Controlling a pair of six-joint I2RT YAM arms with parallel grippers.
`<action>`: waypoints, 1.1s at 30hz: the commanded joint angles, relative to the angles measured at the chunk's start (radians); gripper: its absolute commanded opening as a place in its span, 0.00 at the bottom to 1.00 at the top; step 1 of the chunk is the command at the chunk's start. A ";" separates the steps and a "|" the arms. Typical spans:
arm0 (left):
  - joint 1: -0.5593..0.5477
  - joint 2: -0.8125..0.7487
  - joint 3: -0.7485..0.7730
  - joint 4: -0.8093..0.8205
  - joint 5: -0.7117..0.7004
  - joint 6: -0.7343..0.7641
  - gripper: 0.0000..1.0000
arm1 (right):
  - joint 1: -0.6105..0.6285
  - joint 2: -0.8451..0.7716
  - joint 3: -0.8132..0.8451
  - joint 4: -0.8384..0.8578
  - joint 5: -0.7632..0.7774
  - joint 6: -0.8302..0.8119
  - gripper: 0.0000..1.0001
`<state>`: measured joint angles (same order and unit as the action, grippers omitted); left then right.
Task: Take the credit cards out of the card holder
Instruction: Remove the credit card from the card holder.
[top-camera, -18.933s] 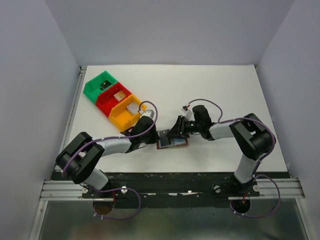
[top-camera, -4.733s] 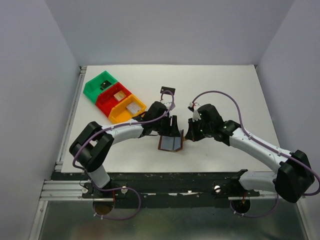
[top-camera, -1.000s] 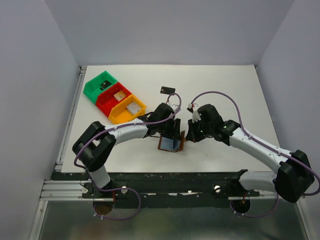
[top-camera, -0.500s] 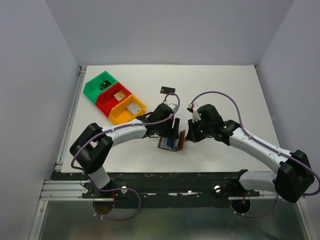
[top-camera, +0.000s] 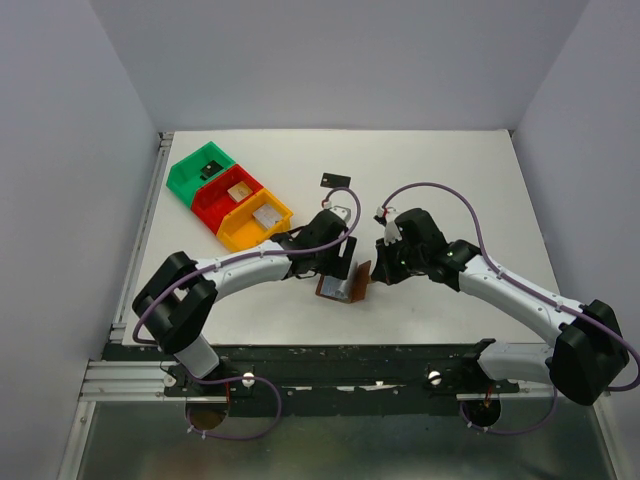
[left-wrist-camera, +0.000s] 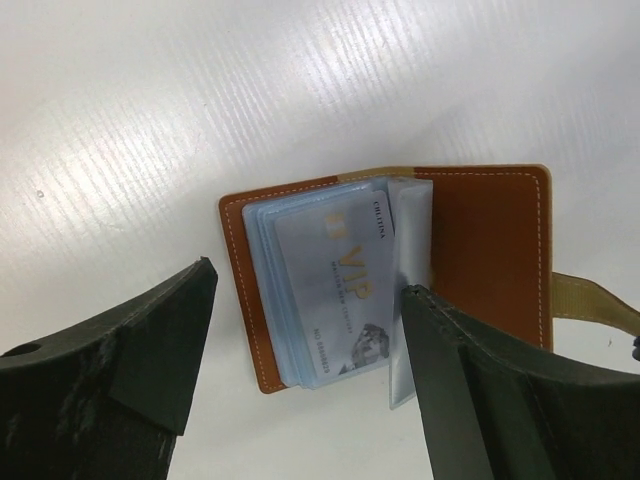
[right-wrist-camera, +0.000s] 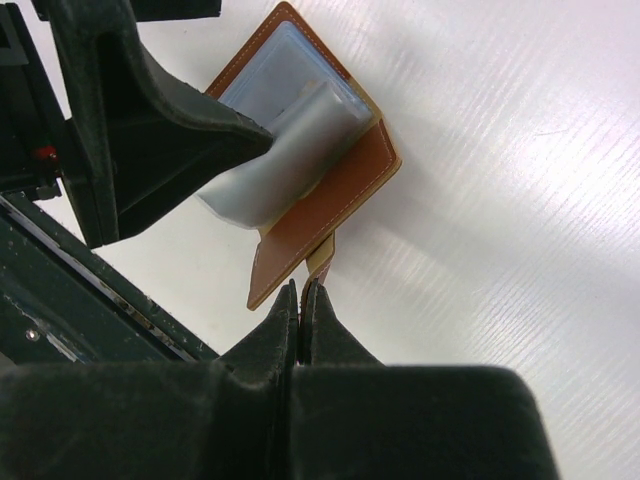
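The card holder (top-camera: 338, 290), a brown leather wallet, lies open on the table between both arms. In the left wrist view its pockets (left-wrist-camera: 262, 260) face up with a pale silver-blue credit card (left-wrist-camera: 335, 290) marked VIP on top. A clear sleeve (left-wrist-camera: 408, 320) stands up beside the right finger. My left gripper (left-wrist-camera: 305, 300) hangs open just above the pockets, with nothing between its fingers. My right gripper (right-wrist-camera: 301, 288) is shut on the holder's small closing tab (right-wrist-camera: 322, 258). One black credit card (top-camera: 336, 181) lies alone on the table, farther back.
Green (top-camera: 205, 170), red (top-camera: 232, 195) and yellow (top-camera: 258, 222) bins stand in a row at the back left, small pieces inside. The left gripper's finger (right-wrist-camera: 150, 120) crowds the holder (right-wrist-camera: 330, 205) in the right wrist view. The table's front edge lies just below the holder.
A black card that was not on the table at first now lies behind the holder. Over the last second my left jaws spread wider above the pockets. The right gripper has stayed put.
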<state>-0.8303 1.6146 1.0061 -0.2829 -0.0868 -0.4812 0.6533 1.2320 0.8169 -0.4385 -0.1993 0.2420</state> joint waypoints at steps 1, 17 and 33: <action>-0.013 -0.029 0.012 0.020 0.022 0.018 0.88 | -0.001 -0.016 0.019 -0.008 0.001 -0.007 0.00; -0.093 0.088 0.104 0.110 0.370 0.119 0.83 | -0.003 -0.034 0.001 -0.017 0.057 0.020 0.00; -0.095 0.056 0.121 0.119 0.314 0.115 0.85 | -0.040 -0.080 -0.073 -0.058 0.195 0.111 0.29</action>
<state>-0.9188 1.7027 1.1042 -0.1871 0.2157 -0.3813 0.6193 1.1816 0.7639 -0.4725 -0.0509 0.3248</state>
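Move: The card holder lies open beneath the left hand, its raised brown flap some 5 cm to the right, 2 cm back and 2 cm below that hand. The cards are about 4 cm below it, 1 cm back and neither left nor right; the strap is some 8 cm right and 3 cm back, at its own height. From the right hand, whose shut fingers already pinch that strap, the flap is about 3 cm left, 1 cm ahead and 3 cm lower. With its fingers kept wide open, the left hand lifts a little and swings about 8 cm to the right and 4 cm back, turning some 20 degrees clockwise, so that its right finger passes over the clear sleeve and the brown flap and the two fingers end up astride them, near the strap. The right hand, still at first, then draws the strap about 3.5 cm to the right and sinks slightly, turning a little clockwise, and at the very end begins to open its fingers around the strap. ##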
